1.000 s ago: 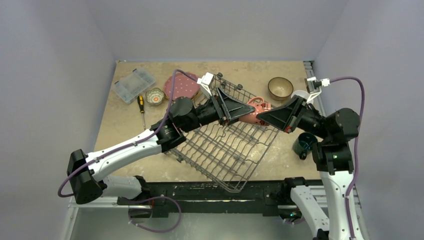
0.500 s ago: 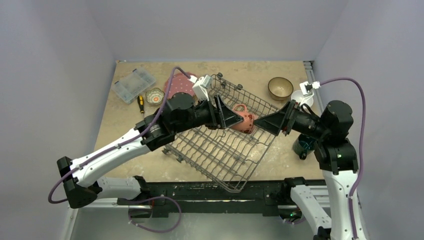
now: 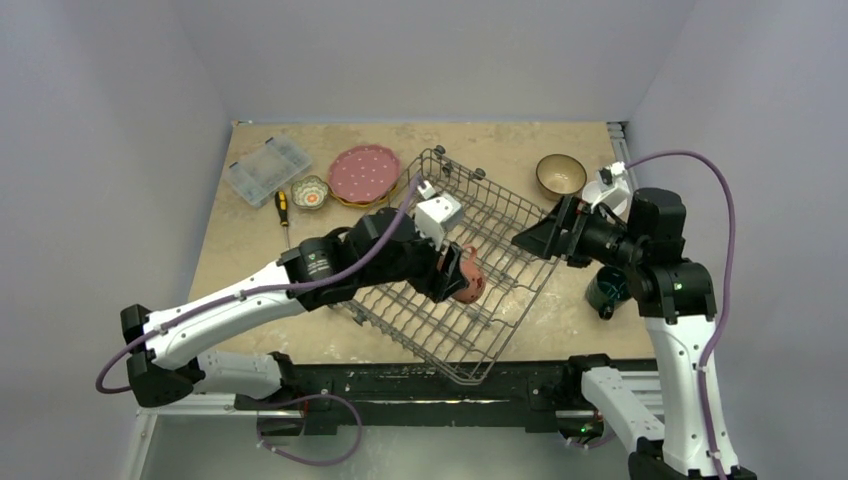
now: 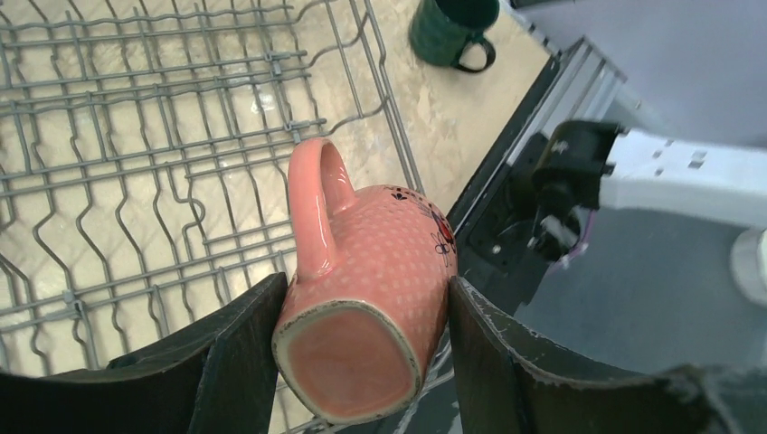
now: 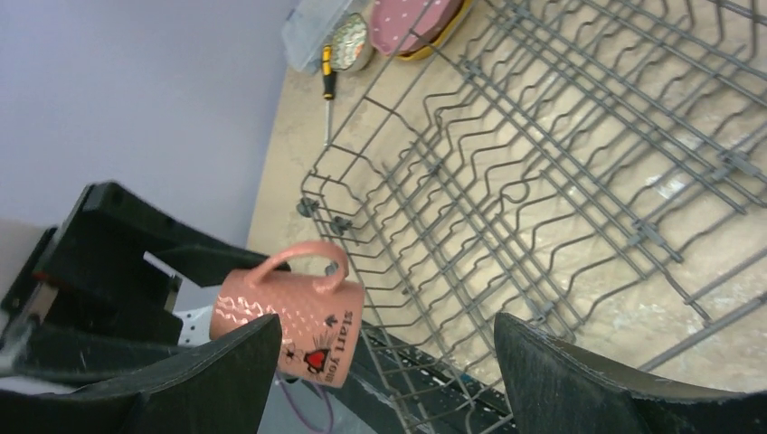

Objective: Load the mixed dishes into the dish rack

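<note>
A pink mug with white dots and a red heart (image 4: pixel 371 298) is held on its side, base toward the camera, with my left gripper (image 4: pixel 362 303) shut on its body. In the top view this mug (image 3: pixel 467 278) and the left gripper (image 3: pixel 455 275) hang over the near middle of the grey wire dish rack (image 3: pixel 500 210). My right gripper (image 5: pixel 387 330) stands open with nothing between its fingers, at the rack's right edge (image 3: pixel 535 240). It sees the mug (image 5: pixel 289 316) apart from it, in front of the rack (image 5: pixel 561 163). The rack (image 4: pixel 181 136) holds no dishes.
A pink dotted plate (image 3: pixel 365 172) on a yellow plate, a small floral bowl (image 3: pixel 310 192), a screwdriver (image 3: pixel 283 212) and a clear box (image 3: pixel 268 168) lie at the back left. A brown bowl (image 3: pixel 560 175), a half-hidden white bowl (image 3: pixel 603 190) and a dark teal mug (image 3: pixel 605 290) sit right of the rack.
The right gripper opened, let go of the mug and moved down. The left arm carried the mug toward the near side over the rack and turned it.
</note>
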### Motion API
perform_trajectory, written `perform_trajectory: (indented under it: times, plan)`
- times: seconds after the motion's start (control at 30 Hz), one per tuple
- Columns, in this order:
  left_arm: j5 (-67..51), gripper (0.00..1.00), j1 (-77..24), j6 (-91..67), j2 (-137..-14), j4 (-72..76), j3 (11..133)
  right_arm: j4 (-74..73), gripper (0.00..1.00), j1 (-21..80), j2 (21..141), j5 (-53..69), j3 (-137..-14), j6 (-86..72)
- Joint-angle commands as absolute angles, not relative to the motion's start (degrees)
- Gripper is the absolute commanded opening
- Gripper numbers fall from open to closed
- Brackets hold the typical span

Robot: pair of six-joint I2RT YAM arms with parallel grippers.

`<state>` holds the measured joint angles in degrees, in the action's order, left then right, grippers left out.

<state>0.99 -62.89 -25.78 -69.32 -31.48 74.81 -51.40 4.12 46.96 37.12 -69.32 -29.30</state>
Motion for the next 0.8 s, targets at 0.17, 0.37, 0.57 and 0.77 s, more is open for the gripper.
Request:
perform_trajectory:
  times: [0.17,0.37,0.57,0.77]
  plan:
    - [5.4,0.00,-70.2,-9.2,-79.3,-34.0,81.0,-55.9,0.88,4.1,43.8,23.3,-77.5,-28.0]
    - [5.3,0.00,-71.3,-10.3,-85.9,-36.4,81.9,-56.8,0.87,4.2,39.4,14.5,-82.1,-29.0]
    - [4.7,0.00,-72.1,-13.6,-89.5,-36.0,80.1,-58.3,0.88,4.2,37.5,9.3,-83.7,-28.7]
    - [7.5,0.00,-74.2,-14.6,-90.1,-36.6,76.5,-58.8,0.88,4.1,38.0,9.5,-82.9,-28.9]
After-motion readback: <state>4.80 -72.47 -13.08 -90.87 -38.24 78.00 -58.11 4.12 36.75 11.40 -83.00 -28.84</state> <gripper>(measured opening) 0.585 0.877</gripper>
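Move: The left hand already holds the pink mug in its fingers. The spot for it, near the rack's near corner, lies about 4 cm back, 5 cm right and 18 cm below; the corner itself is some 9 cm back, 5 cm right. The open, empty right hand has that spot 8 cm back, 9 cm left, 21 cm below. From the right hand the teal mug stands about 8 cm ahead, 23 cm right, 29 cm below. Still pinching the pink mug, the left hand lowers it about 14 cm towards the near-corner part of the rack, drifting a little right and back early on and tipping its fingers some 30 degrees further down, then slowing. The right hand, staying open, draws away to the right and up, 7–8 cm each, turning clockwise. ##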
